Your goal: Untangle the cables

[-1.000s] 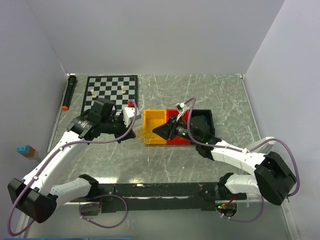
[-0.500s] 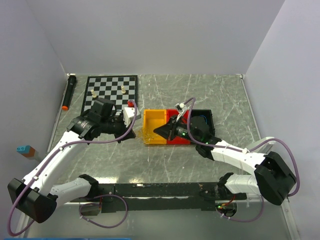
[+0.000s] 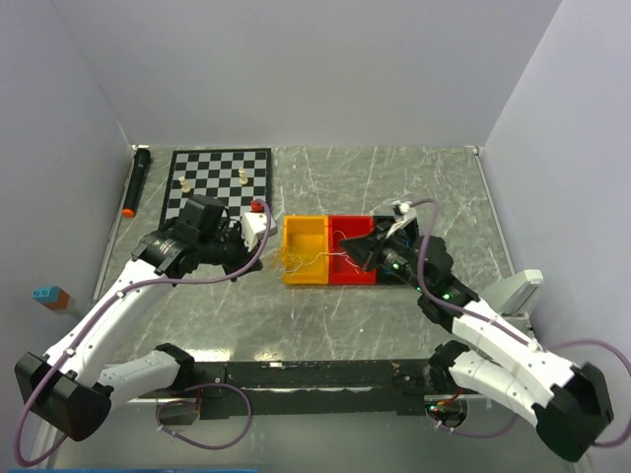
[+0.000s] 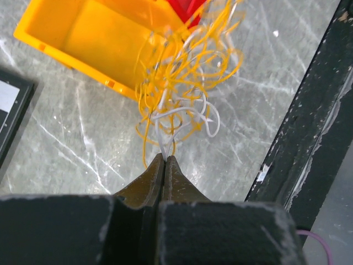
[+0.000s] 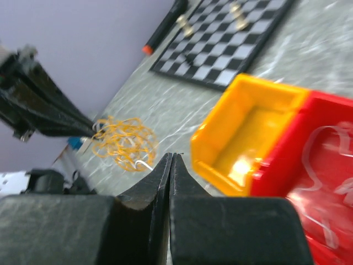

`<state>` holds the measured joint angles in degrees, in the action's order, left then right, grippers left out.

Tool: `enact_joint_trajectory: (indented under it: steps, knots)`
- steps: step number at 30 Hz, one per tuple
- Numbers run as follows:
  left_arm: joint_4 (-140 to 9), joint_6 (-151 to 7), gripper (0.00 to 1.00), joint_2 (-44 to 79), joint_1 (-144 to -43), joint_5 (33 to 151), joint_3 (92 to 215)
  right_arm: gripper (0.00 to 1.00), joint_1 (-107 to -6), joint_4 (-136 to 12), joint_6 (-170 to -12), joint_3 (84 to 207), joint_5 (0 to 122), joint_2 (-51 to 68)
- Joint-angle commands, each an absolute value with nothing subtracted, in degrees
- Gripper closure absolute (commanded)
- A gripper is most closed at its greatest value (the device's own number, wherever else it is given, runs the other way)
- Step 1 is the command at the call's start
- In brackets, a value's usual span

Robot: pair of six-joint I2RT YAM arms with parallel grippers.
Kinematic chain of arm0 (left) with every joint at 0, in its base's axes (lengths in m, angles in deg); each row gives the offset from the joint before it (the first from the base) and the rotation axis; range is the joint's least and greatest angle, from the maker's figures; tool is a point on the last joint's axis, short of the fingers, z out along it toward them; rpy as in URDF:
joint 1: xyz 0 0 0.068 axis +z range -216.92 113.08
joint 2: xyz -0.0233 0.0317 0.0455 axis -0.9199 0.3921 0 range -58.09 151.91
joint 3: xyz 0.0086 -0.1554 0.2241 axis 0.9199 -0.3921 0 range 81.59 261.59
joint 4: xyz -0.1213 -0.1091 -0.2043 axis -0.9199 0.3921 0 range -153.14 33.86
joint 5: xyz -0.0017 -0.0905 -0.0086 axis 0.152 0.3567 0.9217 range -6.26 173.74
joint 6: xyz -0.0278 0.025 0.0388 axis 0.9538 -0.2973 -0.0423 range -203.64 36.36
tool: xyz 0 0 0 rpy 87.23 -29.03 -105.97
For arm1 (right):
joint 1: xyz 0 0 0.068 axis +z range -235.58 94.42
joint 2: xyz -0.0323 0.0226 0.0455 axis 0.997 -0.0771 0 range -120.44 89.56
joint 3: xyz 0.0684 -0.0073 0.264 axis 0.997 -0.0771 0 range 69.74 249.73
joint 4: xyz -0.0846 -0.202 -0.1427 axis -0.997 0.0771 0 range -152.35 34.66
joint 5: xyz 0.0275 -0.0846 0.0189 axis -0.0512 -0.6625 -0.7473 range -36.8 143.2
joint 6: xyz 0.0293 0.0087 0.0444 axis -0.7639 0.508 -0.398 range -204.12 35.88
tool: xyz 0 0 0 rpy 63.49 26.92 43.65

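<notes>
The cables point(image 3: 296, 261) are a curly bunch of yellow and white strands in the air by the yellow bin's front left corner. They show large in the left wrist view point(image 4: 185, 72) and small in the right wrist view point(image 5: 124, 143). My left gripper point(image 4: 164, 157) is shut on white and yellow strands at the bunch's near edge, left of the bin point(image 3: 270, 258). My right gripper point(image 3: 357, 252) is over the red bin, jaws pressed together point(image 5: 171, 155). A thin white strand runs from the bunch to its tips.
The yellow bin point(image 3: 306, 232) and red bin point(image 3: 355, 225) stand side by side; loose white strands lie in the red one point(image 5: 325, 165). A chessboard point(image 3: 219, 177) with a few pieces and a black marker point(image 3: 135, 182) lie at the back left. A black rail point(image 3: 315, 374) runs along the front.
My right gripper shut at the bunch, then drew back right over the red bin, trailing a white strand. The left arm stayed put, still shut on the bunch.
</notes>
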<state>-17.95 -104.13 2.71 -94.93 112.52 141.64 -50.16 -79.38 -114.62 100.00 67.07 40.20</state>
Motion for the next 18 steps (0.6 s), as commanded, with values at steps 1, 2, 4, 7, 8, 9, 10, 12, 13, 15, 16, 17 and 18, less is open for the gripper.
enact_joint_trajectory:
  steps: [1,2,4,7,8,9,10,12,13,15,16,17,18]
  knots:
    - [-18.67,-105.7,0.98,2.03,-95.22,110.2,140.3,1.0,-54.37,-71.41,-111.54,99.53,63.4,47.18]
    - [-18.58,-105.96,0.98,2.12,-95.22,109.94,140.21,1.0,-55.34,-70.09,-111.1,99.79,63.14,48.24]
    - [-17.88,-106.84,0.98,2.12,-95.22,108.98,139.95,1.0,-57.18,-67.11,-109.79,101.19,61.91,50.0]
    - [-17.7,-108.77,0.98,2.03,-95.22,105.47,138.11,1.0,-60.87,-62.53,-107.33,104.35,58.49,52.29]
    - [-17.44,-109.47,0.98,2.03,-95.22,104.06,137.32,1.0,-62.28,-60.43,-106.71,105.23,58.21,52.91]
    - [-17.35,-110.17,0.98,2.2,-95.13,102.39,136.35,1.0,-63.86,-59.45,-106.01,106.55,57.95,53.61]
    - [-17.0,-110.79,0.98,2.38,-95.22,100.9,135.3,1.0,-65.09,-58.4,-105.39,107.78,56.9,54.14]
    - [-16.65,-112.55,0.98,2.82,-95.22,98.09,133.1,1.0,-65.71,-55.5,-104.34,111.2,51.65,54.67]
    - [-16.91,-113.25,0.98,3.08,-95.22,95.89,131.44,1.0,-66.24,-55.05,-104.25,112.26,49.44,55.02]
    - [-17.35,-114.39,0.98,3.35,-95.22,93.34,128.89,1.0,-67.73,-55.22,-104.77,113.85,47.06,56.25]
    - [-17.7,-115.01,0.98,3.7,-95.22,92.19,127.13,1.0,-68.43,-55.05,-105.21,114.81,46.09,56.6]
    - [-18.31,-115.45,0.98,3.96,-95.22,90.88,125.81,1.0,-69.31,-54.61,-105.47,115.69,45.39,56.69]
    - [-19.02,-116.15,0.99,3.96,-95.22,89.65,124.49,1.0,-70.02,-54.09,-105.74,117.09,44.68,56.78]
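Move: Over the near part of the red box, the right hand holds the white cable. The black box's middle lies about 14 cm to its right and 6 cm ahead, and the red box's about 3 cm right and 5 cm ahead, both some 21 cm lower. The yellow tangle hangs about 12 cm left, 2 cm back and 8 cm below. From the left hand, which grips it, the tangle is some 7 cm right, 2 cm ahead and 4 cm lower. Drawing the held white cable away from the yellow tangle, the right hand sweeps about 15 cm right across the red box towards the black one, edging forward and, in the later part, climbing some 8 cm, while turning about 30 degrees clockwise. Its fingers stay shut. The left hand keeps its pinch on the tangle and, gathering speed, sinks about 10 cm and shifts 6 cm left, its fingers tipping further downward. ##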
